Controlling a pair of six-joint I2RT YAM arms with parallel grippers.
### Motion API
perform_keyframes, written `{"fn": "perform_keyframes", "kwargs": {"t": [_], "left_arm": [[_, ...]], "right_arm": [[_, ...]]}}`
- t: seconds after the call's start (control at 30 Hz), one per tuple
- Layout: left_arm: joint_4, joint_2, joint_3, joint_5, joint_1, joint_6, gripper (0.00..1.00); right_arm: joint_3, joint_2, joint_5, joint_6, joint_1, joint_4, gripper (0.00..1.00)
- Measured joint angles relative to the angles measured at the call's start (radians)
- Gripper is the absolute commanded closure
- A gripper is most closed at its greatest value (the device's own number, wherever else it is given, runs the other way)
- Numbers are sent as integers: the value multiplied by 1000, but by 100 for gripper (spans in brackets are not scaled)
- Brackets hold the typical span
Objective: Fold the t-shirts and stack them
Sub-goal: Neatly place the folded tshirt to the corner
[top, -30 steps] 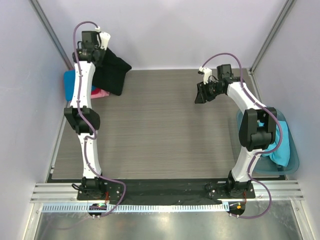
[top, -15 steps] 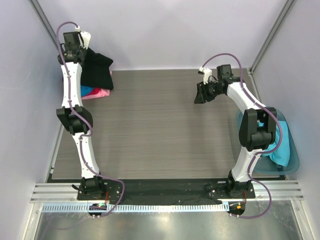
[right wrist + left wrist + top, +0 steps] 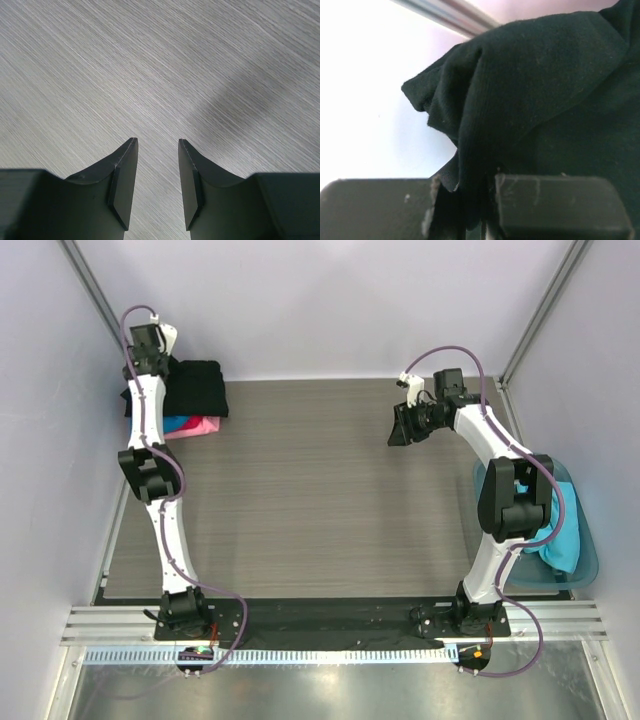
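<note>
A folded black t-shirt [image 3: 196,387] lies at the far left corner of the table, on top of a bright blue t-shirt [image 3: 175,424] and a pink t-shirt [image 3: 203,426]. My left gripper [image 3: 142,368] sits at the black shirt's left edge and is shut on a fold of its cloth [image 3: 530,100]; the pinched fold runs down between the fingers [image 3: 555,205]. My right gripper [image 3: 402,428] hovers over bare table at the far right, open, with nothing between its fingers [image 3: 122,185]. A turquoise t-shirt [image 3: 560,540] lies in the tub.
A translucent teal plastic tub [image 3: 590,560] stands at the table's right edge beside the right arm. Pale walls with metal posts close in the table at the back and sides. The wood-grain tabletop [image 3: 310,490] spreads between the arms.
My left arm has swung left and back, carrying the black shirt down onto the blue and pink ones, where it now lies flatter. The right arm has not moved.
</note>
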Motion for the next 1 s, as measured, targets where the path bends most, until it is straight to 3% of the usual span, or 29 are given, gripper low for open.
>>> {"fn": "perform_keyframes", "kwargs": {"t": [0.3, 0.73, 0.8, 0.9, 0.97, 1.0], "left_arm": [[52, 24, 2, -10, 56, 32, 100], [186, 35, 10, -14, 53, 77, 99], [221, 43, 10, -16, 49, 84, 82], [257, 53, 10, -38, 43, 82, 44], [270, 54, 10, -50, 40, 68, 29], [275, 53, 10, -56, 38, 58, 14]], "right_arm": [[-13, 2, 1, 4, 3, 5, 57], [-7, 37, 31, 2, 60, 5, 57], [-7, 37, 39, -3, 69, 5, 57], [-7, 37, 53, -16, 84, 5, 57], [-7, 37, 61, -22, 91, 5, 57], [-7, 37, 64, -24, 93, 5, 57]]}}
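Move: The left gripper already pinches the far-left part of the folded black t-shirt, whose middle lies about 8 cm to its right, 4 cm back and 6 cm below. The t-shirt stack it is being laid on is centred roughly 6 cm right, 7 cm back and 11 cm below; the pink t-shirt in it lies some 9 cm right, 8 cm back and 13 cm below. From the idle right gripper the stack is around 63 cm left, 11 cm ahead and 7 cm below. Bring the left gripper, still pinching the black t-shirt, about 4.5 cm left towards the wall side of the corner. Then ease forward and up nearly 3 cm each while tipping the fingertips up some 10 degrees, and at the end open the fingers wide to let go of the cloth. Let the open, empty right gripper drift about 3 cm left and 2 cm down, over bare table. ##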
